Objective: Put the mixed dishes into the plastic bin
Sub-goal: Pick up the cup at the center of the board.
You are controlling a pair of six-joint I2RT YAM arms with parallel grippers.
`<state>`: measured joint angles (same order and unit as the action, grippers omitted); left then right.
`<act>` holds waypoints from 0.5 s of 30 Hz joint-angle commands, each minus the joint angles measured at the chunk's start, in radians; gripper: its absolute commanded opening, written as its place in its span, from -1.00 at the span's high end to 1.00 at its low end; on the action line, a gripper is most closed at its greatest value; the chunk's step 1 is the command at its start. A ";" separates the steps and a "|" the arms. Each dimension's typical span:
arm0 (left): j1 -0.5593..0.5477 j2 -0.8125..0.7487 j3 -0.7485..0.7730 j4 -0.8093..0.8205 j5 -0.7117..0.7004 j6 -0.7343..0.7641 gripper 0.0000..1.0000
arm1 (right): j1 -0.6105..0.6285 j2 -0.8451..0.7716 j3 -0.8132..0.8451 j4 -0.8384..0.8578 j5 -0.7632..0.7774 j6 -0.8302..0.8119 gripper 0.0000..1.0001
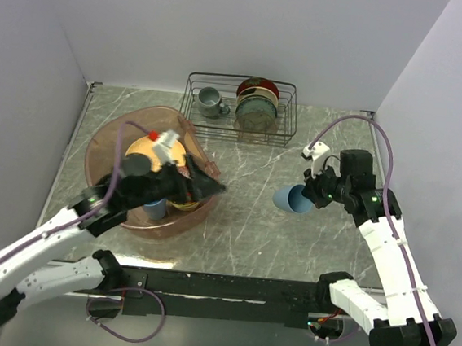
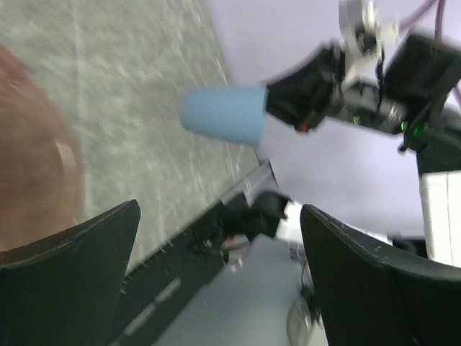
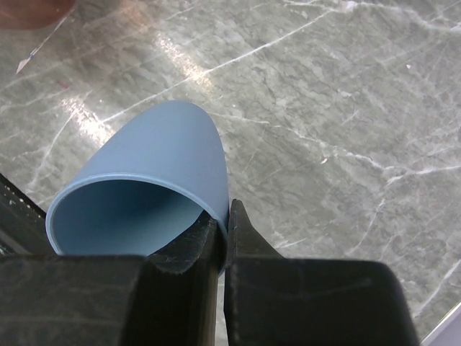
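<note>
My right gripper (image 1: 309, 195) is shut on the rim of a light-blue cup (image 1: 290, 200), holding it on its side well above the marble table, right of the plastic bin (image 1: 102, 148). In the right wrist view one finger is inside the cup (image 3: 158, 166) and the other outside, with the gripper (image 3: 225, 216) pinching the wall. My left gripper (image 1: 205, 185) hangs open over the bin's right rim with nothing between its fingers (image 2: 72, 274). Its camera shows the held cup (image 2: 223, 115) and the bin's wall (image 2: 29, 173). Inside the bin lie a yellow-orange plate (image 1: 146, 149) and another light-blue cup (image 1: 155, 209).
A black wire rack (image 1: 236, 133) stands at the back with a grey mug (image 1: 211, 101) and upright dark plates (image 1: 257, 106). White walls close off the left, back and right. The arm bases and a black rail (image 1: 228, 287) run along the near edge.
</note>
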<state>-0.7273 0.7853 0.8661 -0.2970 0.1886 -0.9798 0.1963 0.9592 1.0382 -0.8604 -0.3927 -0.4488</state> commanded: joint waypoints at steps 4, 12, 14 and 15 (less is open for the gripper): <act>-0.300 0.283 0.232 -0.073 -0.388 -0.082 -0.99 | 0.035 0.004 0.046 0.077 0.044 0.053 1.00; -0.509 0.668 0.648 -0.425 -0.765 -0.276 -0.99 | 0.035 -0.013 0.029 0.095 0.052 0.065 1.00; -0.547 0.751 0.749 -0.569 -0.823 -0.312 -0.99 | 0.038 -0.013 0.028 0.098 0.052 0.068 1.00; -0.555 0.831 0.843 -0.611 -0.830 -0.315 -0.99 | 0.040 -0.013 0.028 0.100 0.051 0.070 1.00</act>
<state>-1.2308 1.4532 1.4944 -0.6506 -0.4511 -1.1957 0.2268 0.9680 1.0447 -0.8162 -0.3515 -0.4007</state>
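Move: The blue cup, already held by its rim in the right fingers, lies some 20 cm to the left hand's right, 3 cm farther out and 12 cm lower. From the left hand, the stacked bowls in the bin are about 8 cm ahead, 9 cm left and 23 cm down; the blue cup in the bin is 2 cm ahead, 16 cm left and 24 cm down. From the right hand, the held cup's middle is roughly 4 cm left and 3 cm down. Rightward, fast and nearly level, the left hand sweeps about 14 cm from beside the bin towards the cup that the right hand holds up, its open fingers leading and its wrist rolling left side up by some 20 degrees. The right hand all but stays in place, keeping its pinch on the rim and offering the cup's base; the left fingers stay wide open, still short of the cup. ##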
